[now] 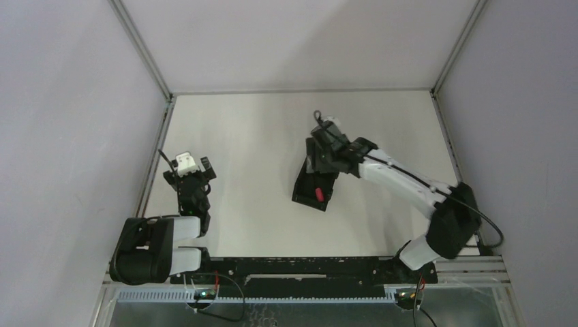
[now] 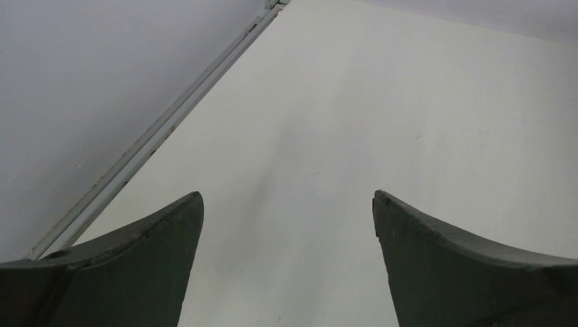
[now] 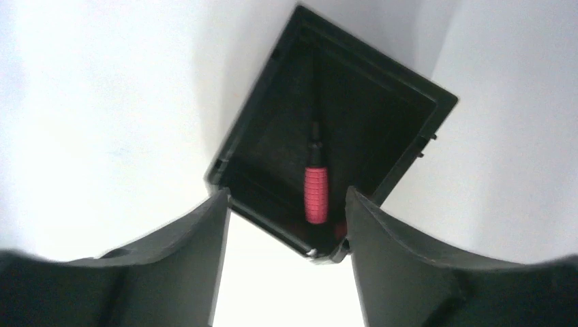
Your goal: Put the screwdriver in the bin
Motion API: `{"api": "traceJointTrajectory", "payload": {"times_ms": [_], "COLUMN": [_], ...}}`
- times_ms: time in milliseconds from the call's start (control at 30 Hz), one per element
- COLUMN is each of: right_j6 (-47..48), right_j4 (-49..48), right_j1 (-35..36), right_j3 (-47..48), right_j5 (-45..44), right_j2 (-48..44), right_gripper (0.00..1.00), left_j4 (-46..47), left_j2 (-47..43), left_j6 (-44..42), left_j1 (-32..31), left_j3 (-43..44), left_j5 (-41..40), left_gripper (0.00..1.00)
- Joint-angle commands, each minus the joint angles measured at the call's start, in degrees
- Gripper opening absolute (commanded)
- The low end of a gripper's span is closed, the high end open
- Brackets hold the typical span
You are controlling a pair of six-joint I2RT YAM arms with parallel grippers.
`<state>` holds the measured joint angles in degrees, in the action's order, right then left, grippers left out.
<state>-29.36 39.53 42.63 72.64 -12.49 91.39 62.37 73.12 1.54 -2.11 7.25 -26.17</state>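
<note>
The black bin [image 1: 305,185] lies tilted near the table's middle. In it rests the screwdriver [image 1: 319,194], red handle toward the near end. The right wrist view looks down into the bin [image 3: 253,119]. There the screwdriver [image 3: 315,195] lies flat on the floor, with its dark shaft pointing away. My right gripper [image 1: 320,160] hovers over the bin's far end. Its jaws [image 3: 286,193] stand apart with nothing between them, clear of the screwdriver. My left gripper [image 1: 189,177] stays at the left side, open [image 2: 286,197] over bare table.
Grey walls enclose the white table, and a metal frame rail [image 2: 157,133] runs along the left edge. A black base rail [image 1: 300,262] spans the near edge between the two arm bases.
</note>
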Motion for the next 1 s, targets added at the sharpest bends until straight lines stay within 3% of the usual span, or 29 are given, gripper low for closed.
{"api": "traceJointTrajectory", "payload": {"times_ms": [0, 33, 167, 367, 567, 800, 967], "right_j6": [4.4, 5.5, 9.4, 12.5, 12.5, 10.9, 11.3], "right_j4": [-2.9, -3.4, -8.9, -22.4, -40.6, -48.5, -48.9], "right_j1": [-3.2, -4.2, -7.1, -17.5, -26.4, -30.8, -31.2], "right_j3": [0.9, 0.4, -5.0, -20.3, -43.9, -58.6, -60.6], "right_j5": [1.1, 0.6, -12.0, -7.0, -5.3, -8.1, -5.9], "right_j2": [-10.7, -12.4, -20.1, -32.4, -50.1, -58.8, -62.5], "right_gripper": [0.88, 0.98, 1.00, 1.00, 1.00, 0.99, 1.00], "left_j4": [0.8, 0.7, 0.8, 0.8, 0.8, 0.8, 0.8], "left_j2": [-0.5, -0.5, -0.5, -0.4, -0.5, -0.4, -0.4], "left_j6": [0.2, 0.1, 0.1, 0.1, 0.2, 0.2, 0.2], "left_j1": [0.4, 0.4, 0.4, 0.3, 0.3, 0.4, 0.4], "left_j3": [2.9, 2.9, 2.9, 2.9, 2.9, 2.9, 2.9], "left_j5": [0.9, 0.9, 0.9, 0.9, 0.9, 0.9, 1.0], "left_gripper": [0.98, 0.98, 0.98, 0.98, 0.98, 0.98, 0.98]}}
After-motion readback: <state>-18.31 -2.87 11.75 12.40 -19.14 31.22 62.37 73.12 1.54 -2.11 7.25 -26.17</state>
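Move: My right hand is empty and half open over the bin. The screwdriver already lies inside the bin, its middle some 12 cm straight below my fingers and about 1 cm to their right, with its red handle towards me. The bin's middle is also about 1 cm to the right, level fore and aft, and roughly 10 cm down. From my left hand the screwdriver lies about 38 cm to the right, 4 cm back and 10 cm lower. I carry on lifting my right hand clear of the bin, another 11 cm up and slightly forward, while my fingers spread from half to wide open. Already drifting right, I then swing fast to the right and sink back to the starting height, ending some 23 cm to the right of the bin, my fingers tipping up about 40 degrees to point forward and turning clockwise. ##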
